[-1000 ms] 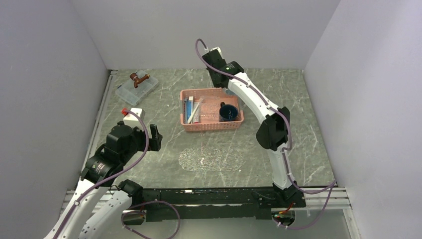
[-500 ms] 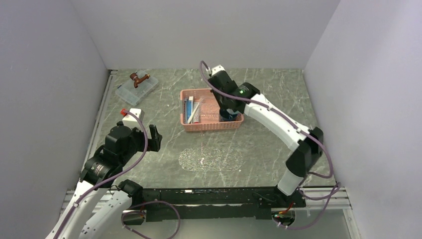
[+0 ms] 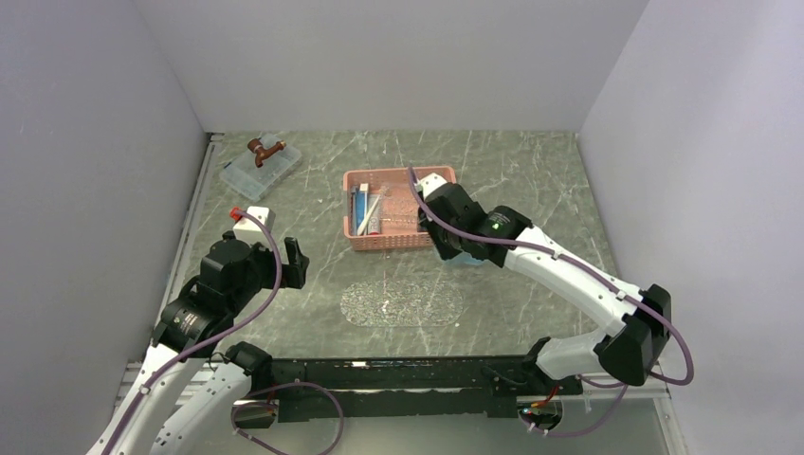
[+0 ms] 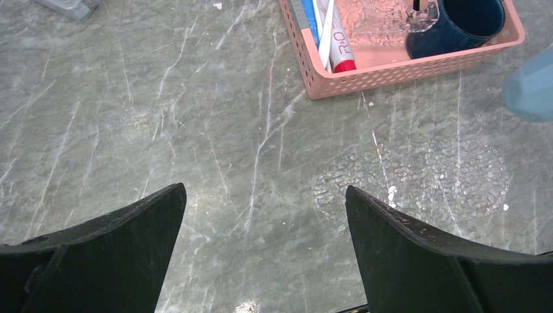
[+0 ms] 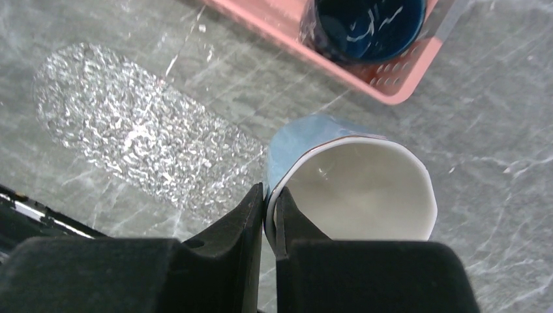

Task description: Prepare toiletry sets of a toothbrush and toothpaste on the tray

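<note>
The clear bumpy oval tray [image 3: 401, 303] [image 4: 424, 176] [image 5: 130, 130] lies bare in front of the pink basket [image 3: 402, 239]. At the basket's left end lie a whitish toothbrush [image 3: 369, 209] [image 4: 325, 26] and toothpaste [image 3: 359, 205] [image 4: 340, 49], its red cap toward me. My right gripper [image 5: 269, 195] [image 3: 453, 246] is shut on the rim of a pale blue cup [image 5: 358, 195] [image 4: 531, 85], one finger inside and one outside. It holds the cup just in front of the basket's right end, right of the tray. My left gripper [image 4: 264, 192] [image 3: 296, 261] hangs open over bare table left of the tray.
A dark blue mug [image 4: 466, 23] [image 5: 365, 23] stands in the basket's right end. A clear lidded box [image 3: 261, 166] with a brown object on top sits at the back left. A small white box [image 3: 252, 226] with a red cap is part of the left arm.
My right arm swung from behind the basket, over it, down to its front right corner. The left arm stayed still.
</note>
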You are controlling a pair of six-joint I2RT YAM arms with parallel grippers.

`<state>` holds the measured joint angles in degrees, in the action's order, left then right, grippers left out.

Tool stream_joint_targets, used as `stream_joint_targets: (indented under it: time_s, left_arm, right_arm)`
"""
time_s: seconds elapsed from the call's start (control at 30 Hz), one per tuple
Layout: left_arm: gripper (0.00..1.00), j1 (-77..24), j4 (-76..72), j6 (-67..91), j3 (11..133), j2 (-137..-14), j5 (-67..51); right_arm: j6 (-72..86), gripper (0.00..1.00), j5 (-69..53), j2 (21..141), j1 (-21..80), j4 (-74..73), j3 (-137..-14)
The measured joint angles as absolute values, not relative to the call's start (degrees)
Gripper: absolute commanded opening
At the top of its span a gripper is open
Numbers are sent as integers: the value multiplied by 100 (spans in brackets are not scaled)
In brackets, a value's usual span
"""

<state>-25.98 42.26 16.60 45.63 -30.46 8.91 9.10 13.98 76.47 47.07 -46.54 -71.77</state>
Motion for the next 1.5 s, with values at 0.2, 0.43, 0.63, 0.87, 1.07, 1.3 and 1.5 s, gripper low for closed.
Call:
stream_joint_targets:
  time_s: [0.2,0.43,0.63,0.87,1.07,1.3,1.5]
  left_arm:
    - [99,-2598,4226,1660,4563,-3046,891]
    - [99,-2598,4226,1660,4560,-3046,891]
    - [99,-2598,4226,1660,4560,-3048,893]
    - [99,-2598,4226,1660,4560,-3052,893]
    - [99,-2598,4226,1660,4560,-3052,895]
    - [99,-2598,4228,1660,4560,-3052,895]
    - [99,-2598,4228,1660,4560,-3052,897]
  right_arm:
    - [1066,0,1190,7561,4827,-4582,-6576]
    - [1363,0,1129,7432,5124,-4530,-5942]
    - [1568,0,1170,7369,5433,-4405,-5804]
    - [1697,0,1219,7367,5723,-4278,-5736]
    - [1793,0,1406,7367,5872,-4281,-5629]
    - [1927,0,1525,7358,5994,-4278,-5448]
    - [1977,0,1603,7336,6040,-4239,-5417]
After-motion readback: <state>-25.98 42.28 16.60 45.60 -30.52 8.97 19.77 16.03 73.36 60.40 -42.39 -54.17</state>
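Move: The right hand holds the light blue cup by its rim. The tray's middle lies about 8 cm back, 10 cm left and 17 cm below, its right end reaching nearly under the hand. The navy cup is some 11 cm ahead and 2 cm left; the pink basket's middle is 12 cm ahead and 10 cm left. From the left hand the tray is roughly 23 cm right, 3 cm back and 20 cm below. The right hand lowers the light blue cup about 8 cm while drawing back 8 cm, onto the tray's right end. ##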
